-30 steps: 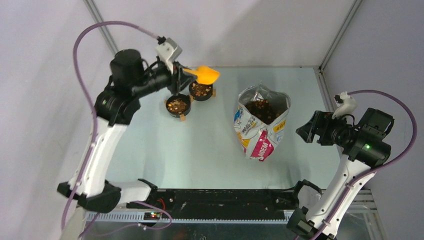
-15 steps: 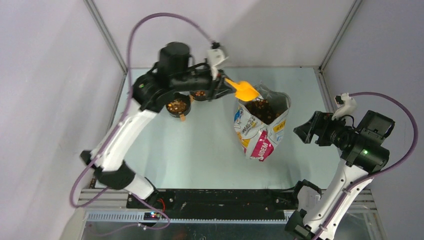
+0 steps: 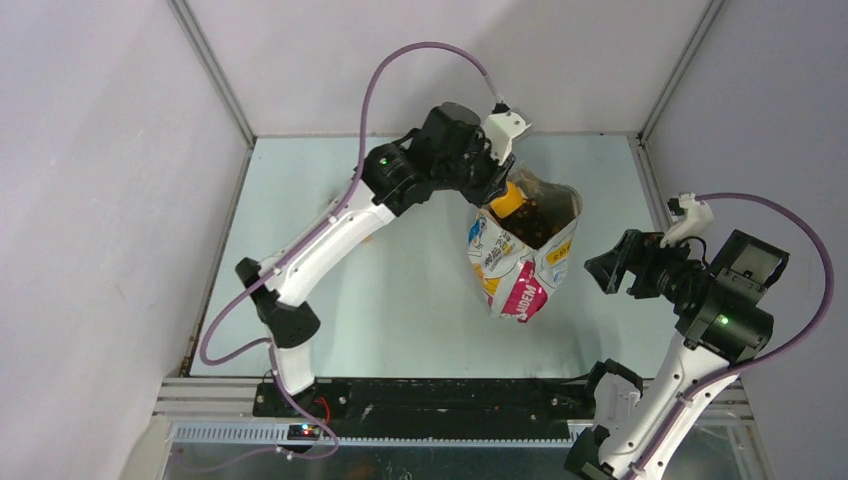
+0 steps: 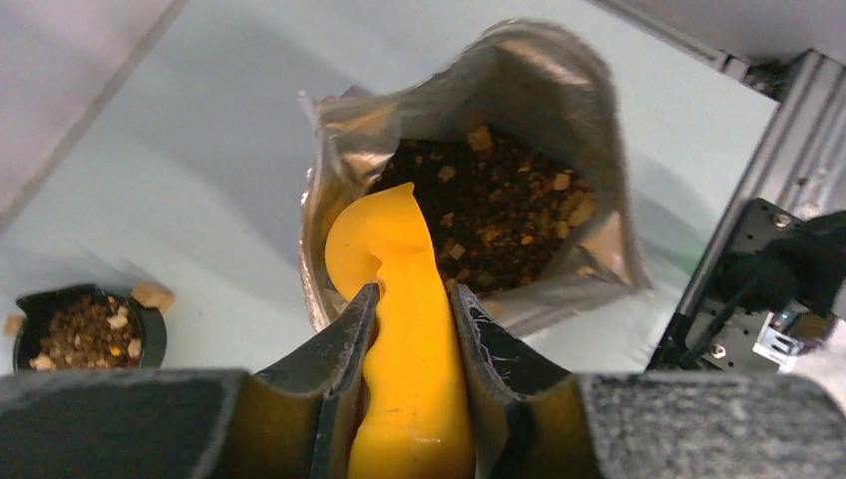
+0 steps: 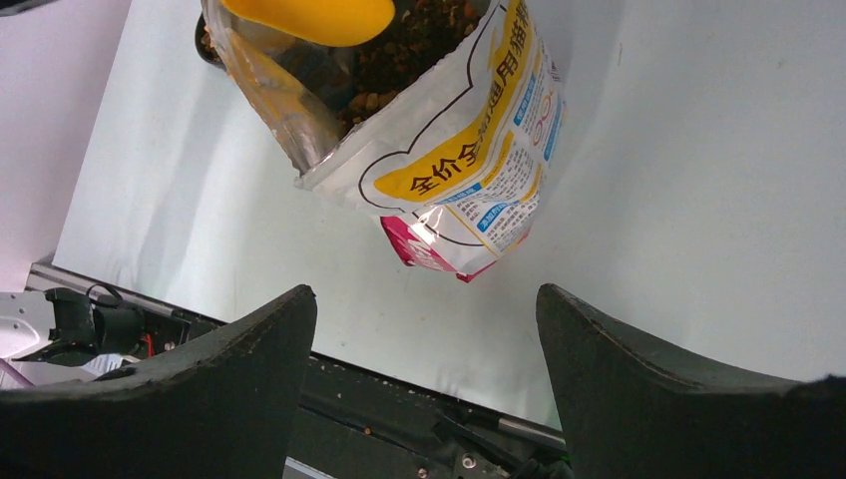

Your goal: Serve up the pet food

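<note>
The pet food (image 3: 537, 224) is a dark brown heap of kibble inside an open printed bag (image 3: 520, 268) standing mid-table. My left gripper (image 3: 497, 186) is shut on the handle of an orange scoop (image 3: 506, 201). In the left wrist view the scoop (image 4: 397, 249) points into the bag's mouth, its bowl over the near rim beside the kibble (image 4: 499, 205), and my left gripper (image 4: 411, 291) clamps its handle. My right gripper (image 3: 606, 270) hovers open to the right of the bag, holding nothing. The right wrist view shows the bag (image 5: 469, 170) and scoop (image 5: 309, 18) beyond my right gripper (image 5: 424, 291).
A black bowl (image 4: 85, 329) holding kibble sits on the table left of the bag; in the top view my left arm covers it. The black rail (image 3: 430, 395) runs along the table's near edge. Walls close in the table at the back and both sides.
My left arm has swung right from the bowls to the bag, carrying the scoop, whose tip now sits in the bag's mouth. My right gripper has barely moved.
</note>
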Robot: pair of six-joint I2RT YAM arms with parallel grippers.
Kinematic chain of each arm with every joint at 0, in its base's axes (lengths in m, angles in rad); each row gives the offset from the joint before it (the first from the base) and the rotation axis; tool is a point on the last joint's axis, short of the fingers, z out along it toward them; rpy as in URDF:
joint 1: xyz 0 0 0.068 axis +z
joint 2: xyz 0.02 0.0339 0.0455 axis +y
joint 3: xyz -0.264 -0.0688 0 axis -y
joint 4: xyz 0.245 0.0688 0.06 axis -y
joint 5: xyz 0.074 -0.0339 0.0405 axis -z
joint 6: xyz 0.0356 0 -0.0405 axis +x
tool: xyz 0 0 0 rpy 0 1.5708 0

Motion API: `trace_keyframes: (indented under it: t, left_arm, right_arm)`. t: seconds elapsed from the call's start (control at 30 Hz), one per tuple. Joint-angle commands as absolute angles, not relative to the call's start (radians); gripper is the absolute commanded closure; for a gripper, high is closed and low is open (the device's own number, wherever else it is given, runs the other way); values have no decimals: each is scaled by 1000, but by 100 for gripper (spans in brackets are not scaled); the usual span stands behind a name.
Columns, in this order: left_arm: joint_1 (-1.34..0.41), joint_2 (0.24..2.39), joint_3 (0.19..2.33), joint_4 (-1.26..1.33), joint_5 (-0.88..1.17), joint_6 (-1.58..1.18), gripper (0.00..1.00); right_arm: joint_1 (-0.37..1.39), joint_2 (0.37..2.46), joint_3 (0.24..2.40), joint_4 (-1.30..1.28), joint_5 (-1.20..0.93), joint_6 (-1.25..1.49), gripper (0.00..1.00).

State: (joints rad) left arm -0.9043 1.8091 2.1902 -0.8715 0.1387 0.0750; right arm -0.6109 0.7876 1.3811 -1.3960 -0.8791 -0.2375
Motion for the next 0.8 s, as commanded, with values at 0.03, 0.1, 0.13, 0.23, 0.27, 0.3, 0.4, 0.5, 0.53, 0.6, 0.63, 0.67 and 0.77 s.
trace_keyframes:
  t: [0.03, 0.1, 0.13, 0.23, 0.27, 0.3, 0.4, 0.5, 0.53, 0.6, 0.63, 0.67, 0.77]
  left_arm:
    - [-921, 1875, 2244, -831, 10, -53, 100]
    - [-923, 1906, 2258, -829, -58, -66, 100]
    - [-924, 1925, 2262, -827, -74, -71, 100]
    - [-926, 1959, 2278, -826, -118, -84, 100]
    - [-927, 1971, 2280, -822, -121, -91, 100]
    - [-929, 1978, 2280, -820, -125, -93, 100]
    - [-936, 2009, 2280, -818, -131, -101, 100]
    - [-947, 2040, 2279, -820, -146, -102, 100]
    - [-950, 2045, 2278, -822, -150, -99, 100]
    - [-958, 2055, 2266, -824, -171, -93, 100]
    - [-959, 2060, 2260, -823, -187, -91, 100]
    - [-960, 2061, 2245, -822, -200, -89, 100]
    - [-963, 2070, 2211, -821, -226, -87, 100]
  right_arm:
    - [-612, 801, 1381, -1362, -903, -228, 16]
    - [-612, 802, 1375, -1354, -911, -217, 16]
    - [-612, 804, 1374, -1351, -913, -216, 16]
    - [-611, 808, 1373, -1349, -918, -213, 16]
    - [-611, 809, 1375, -1349, -917, -213, 16]
    - [-609, 809, 1374, -1350, -916, -213, 16]
    - [-603, 812, 1374, -1350, -917, -214, 16]
    - [-600, 820, 1373, -1350, -928, -213, 16]
    - [-600, 825, 1373, -1350, -931, -211, 16]
    - [-600, 830, 1373, -1349, -938, -207, 16]
    - [-600, 832, 1373, -1348, -940, -206, 16]
    - [-600, 832, 1374, -1348, -943, -207, 16]
    - [-598, 832, 1373, -1346, -942, -211, 16]
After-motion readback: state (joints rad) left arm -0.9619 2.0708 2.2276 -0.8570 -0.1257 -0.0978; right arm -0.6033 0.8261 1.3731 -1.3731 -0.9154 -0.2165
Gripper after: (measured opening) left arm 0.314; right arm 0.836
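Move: The left hand, still holding the yellow scoop, has the pet food bag's open mouth about 6 cm ahead, 9 cm to its right and 14 cm below. The farther bowl stands some 25 cm ahead, 15 cm left and 33 cm down; the nearer bowl is about 7 cm short of that bowl and 10 cm to its left. From the right hand, the bag's mouth is roughly 18 cm ahead, 10 cm left and 10 cm down. Downward above all, by some 11 cm, the left hand brings the scoop towards and into the bag's open mouth, while also going about 4 cm forward and 4 cm right. On the way the wrist turns roughly 15 degrees counter-clockwise and its left side lifts about 10 degrees; the fingers keep their grip on the scoop. ##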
